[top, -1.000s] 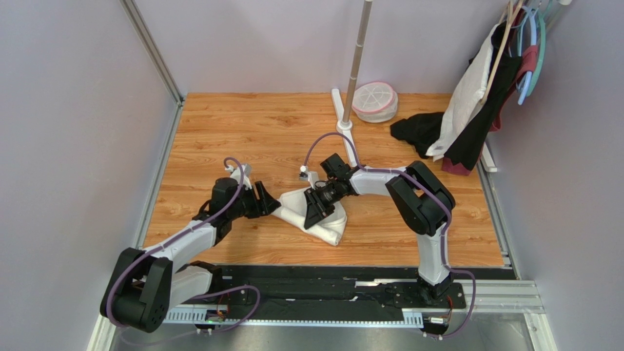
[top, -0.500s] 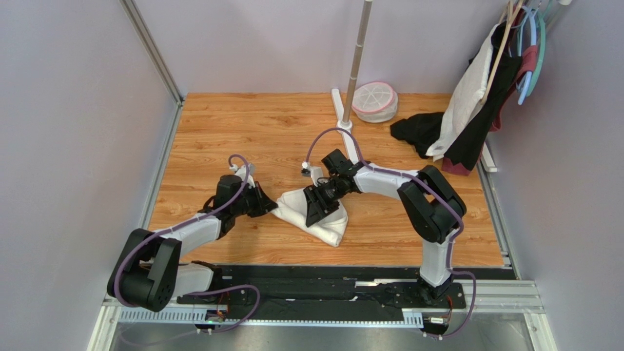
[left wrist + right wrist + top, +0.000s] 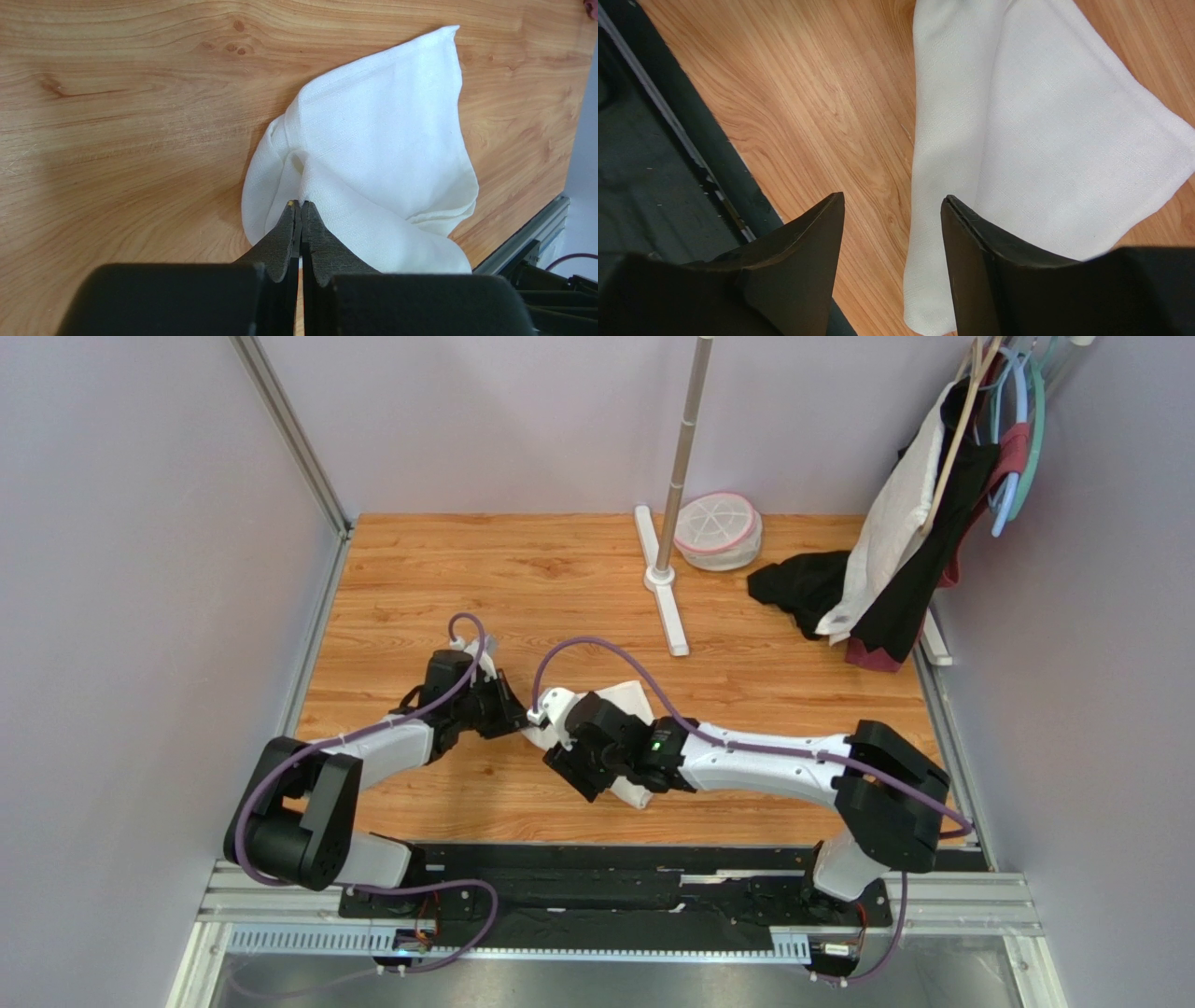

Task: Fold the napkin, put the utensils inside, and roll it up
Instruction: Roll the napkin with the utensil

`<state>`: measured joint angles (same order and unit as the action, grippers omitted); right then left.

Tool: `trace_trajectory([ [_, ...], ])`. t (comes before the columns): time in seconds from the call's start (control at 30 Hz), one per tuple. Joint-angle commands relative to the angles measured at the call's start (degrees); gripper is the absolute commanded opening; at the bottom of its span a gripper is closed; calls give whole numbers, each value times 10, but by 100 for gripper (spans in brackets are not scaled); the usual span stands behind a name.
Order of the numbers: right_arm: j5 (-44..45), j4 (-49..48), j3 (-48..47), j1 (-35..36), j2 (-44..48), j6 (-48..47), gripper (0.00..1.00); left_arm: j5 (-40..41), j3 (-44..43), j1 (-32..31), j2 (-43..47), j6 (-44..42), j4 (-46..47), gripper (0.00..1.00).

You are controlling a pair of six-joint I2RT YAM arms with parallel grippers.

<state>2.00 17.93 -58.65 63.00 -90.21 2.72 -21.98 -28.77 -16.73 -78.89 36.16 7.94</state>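
The cream-white napkin point(image 3: 634, 700) lies folded and bunched on the wooden table, left of centre. My left gripper point(image 3: 523, 723) is shut on the napkin's left edge; in the left wrist view the cloth point(image 3: 379, 140) rises in a peak at the pinched tips point(image 3: 302, 204). My right gripper point(image 3: 564, 767) hovers open over the napkin's near-left edge. In the right wrist view one finger point(image 3: 969, 245) is above the napkin point(image 3: 1046, 140) and the other above bare wood, with nothing between them point(image 3: 891, 199). The utensils are out of view.
A pole stand point(image 3: 671, 602) and a round white-and-pink object point(image 3: 718, 529) stand at the back. A black cloth point(image 3: 797, 588) and garments on hangers point(image 3: 919, 504) fill the back right. The black rail point(image 3: 631, 875) runs along the near table edge, close to my right gripper.
The left gripper moved in to the napkin's left edge and shut on it. The right arm let go, opened, and rose, turning almost in place over the napkin.
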Motion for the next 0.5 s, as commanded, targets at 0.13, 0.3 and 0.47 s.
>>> trace_trajectory([
  [0.13, 169, -65, 0, 48, -79, -52, 56, -23, -29, 1, -18, 9, -3, 0],
  [0.3, 204, -69, 3, 48, -107, -56, 56, -25, -32, 1, -20, 8, -6, 0],
  [0.47, 222, -68, 6, 45, -127, -54, 57, -35, -37, 1, -22, 1, -5, 0],
])
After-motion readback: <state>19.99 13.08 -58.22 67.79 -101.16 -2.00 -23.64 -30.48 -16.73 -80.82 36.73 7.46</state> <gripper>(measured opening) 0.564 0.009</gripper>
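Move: The right gripper hangs half open with the middle of the napkin roll about 6 cm below it, some 2 cm ahead and 2 cm to its right. The napkin's flat part lies beyond, some 8 cm ahead and 5 cm to the right of this hand, about 7 cm down. From the left gripper, whose shut fingertips are already on the roll's left end, the roll's middle is roughly 6 cm back, 8 cm right and 2 cm down. Lower the right gripper about 5 cm onto the middle of the napkin roll, reaching some 2 cm forward as it sinks, and swing its fingers about 20 degrees from leftward to more forward. Keep them half open, ease off near the bottom, and bring the far fingertip down to touch the top of the roll. Leave the left fingers shut, still pinching the left end. ##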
